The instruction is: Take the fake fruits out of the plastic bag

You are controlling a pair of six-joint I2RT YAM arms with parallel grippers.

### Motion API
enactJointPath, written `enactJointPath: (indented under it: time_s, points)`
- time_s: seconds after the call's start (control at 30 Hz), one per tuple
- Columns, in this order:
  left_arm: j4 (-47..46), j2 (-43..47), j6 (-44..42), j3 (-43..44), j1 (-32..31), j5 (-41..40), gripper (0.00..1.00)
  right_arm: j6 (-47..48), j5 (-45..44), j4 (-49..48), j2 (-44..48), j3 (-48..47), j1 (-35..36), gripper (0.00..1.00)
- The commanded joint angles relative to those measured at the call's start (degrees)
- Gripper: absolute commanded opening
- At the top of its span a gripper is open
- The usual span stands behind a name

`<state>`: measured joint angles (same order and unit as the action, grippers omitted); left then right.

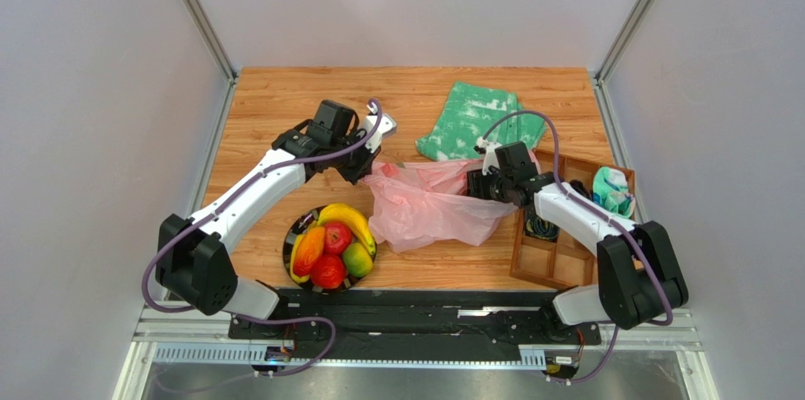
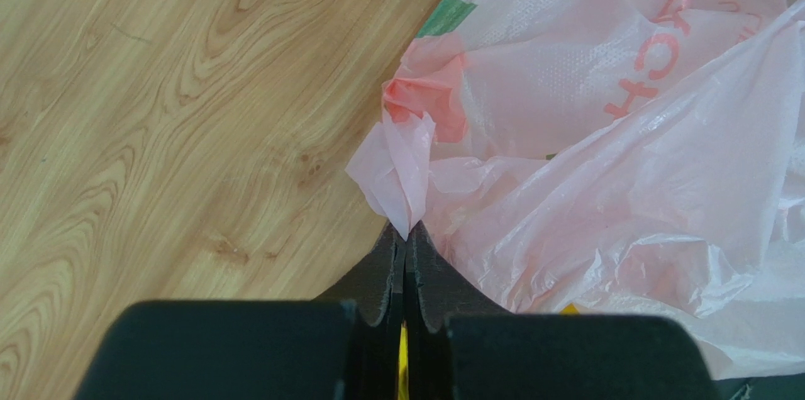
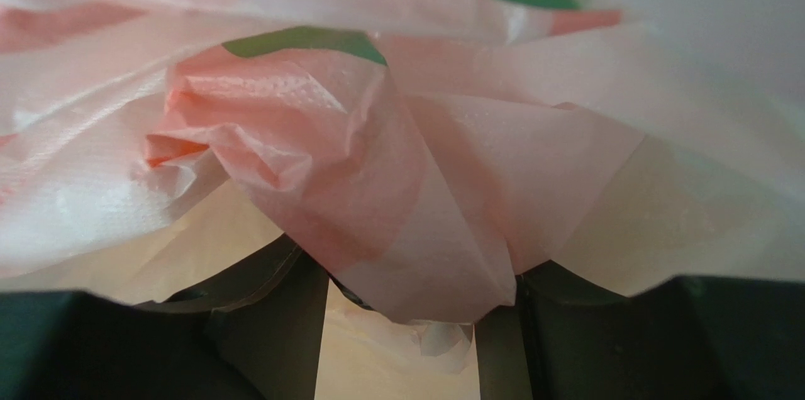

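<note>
The pink plastic bag (image 1: pixel 425 204) lies crumpled mid-table, and no fruit shows through it. My left gripper (image 1: pixel 367 162) is at its left edge, shut on a pinched fold of the bag (image 2: pixel 408 159); the left gripper (image 2: pixel 406 235) has its jaws pressed together on the film. On the bag's right side, my right gripper (image 1: pixel 475 183) reaches into the plastic. In the right wrist view the right gripper (image 3: pixel 416 277) stands open, a pink fold (image 3: pixel 416 230) draped over its tips. The fake fruits sit in a black bowl (image 1: pixel 288 235): a banana (image 1: pixel 348 221), apple (image 1: pixel 337 237), orange (image 1: pixel 309 251) and mango (image 1: pixel 357 258).
A folded green-and-white cloth (image 1: pixel 468 122) lies behind the bag. A wooden compartment tray (image 1: pixel 567 254) sits at the right edge of the table, close under my right arm, with a teal item (image 1: pixel 612 191) in it. Bare wood (image 2: pixel 170 117) lies left of the bag.
</note>
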<state>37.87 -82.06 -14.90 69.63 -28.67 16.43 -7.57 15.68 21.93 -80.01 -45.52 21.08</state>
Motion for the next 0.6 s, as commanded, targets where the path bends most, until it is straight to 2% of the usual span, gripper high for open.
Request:
enactJointPath:
  time_s: [0.0,0.1,0.13,0.2,0.3,0.33,0.37,0.43,0.5,0.57]
  points:
    - [-3.24,-0.90,0.39,-1.07,-2.09,-1.40,0.00,1.25,-3.20,-4.35,3.98,3.06,0.01,0.13]
    - [-4.03,-1.43,0.83,-0.11,-3.33,-4.20,0.00,1.94,-4.34,-4.88,5.21,4.12,0.01,0.13]
    - [-3.33,-1.43,0.92,1.03,-3.33,-4.90,0.14,2.04,-4.69,-4.80,5.65,3.95,0.01,0.13]
    - [-2.36,-0.12,1.36,6.20,-3.33,-3.95,0.27,2.12,-5.22,-4.27,5.91,3.60,-0.16,0.12]
    - [-1.66,4.09,2.50,12.45,-3.33,5.08,0.48,2.13,-4.87,-4.27,5.57,2.54,-0.34,0.11]
    - [-3.66,5.41,3.98,13.07,-3.33,13.46,0.82,2.04,-4.61,-4.27,5.39,2.28,-0.43,0.11]
    - [-5.16,7.51,5.22,12.99,-3.50,17.20,0.93,2.04,-4.09,-4.27,4.87,1.75,-0.34,0.11]
    - [-9.54,8.14,11.77,12.21,-5.16,20.83,0.96,2.04,-3.64,-4.35,4.34,1.05,-0.34,0.11]
    - [-11.49,6.13,15.93,10.62,-8.58,19.71,0.96,2.12,-3.47,-4.18,3.81,0.43,-0.34,0.10]
    - [-16.75,3.85,22.61,6.85,-10.61,17.86,0.87,2.04,-3.29,-4.09,3.46,-0.01,-0.34,0.10]
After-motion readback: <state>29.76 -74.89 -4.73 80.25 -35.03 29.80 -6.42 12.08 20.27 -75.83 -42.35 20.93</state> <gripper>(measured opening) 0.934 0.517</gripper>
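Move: The plastic bag's left edge is already pinched in the left hand; the middle of the bag lies about 14 cm to the right, 5 cm back and some 12 cm below. The plate of fruit stands roughly 9 cm to the left and 14 cm back, the green cloth about 22 cm to the right and 12 cm ahead. From the right hand, already inside the bag, the bag's middle is some 9 cm left and 5 cm back, about level. The bag's pinched left edge is eased slightly down and to the right, then let go as the left fingers open wide. That hand rises some 15 cm clear of the table, drifting about 8 cm right over the bag and a little back, its fingertips swinging outward to the right by nearly 30 degrees. The right hand hardly shifts, half open as before among the bag's folds. ##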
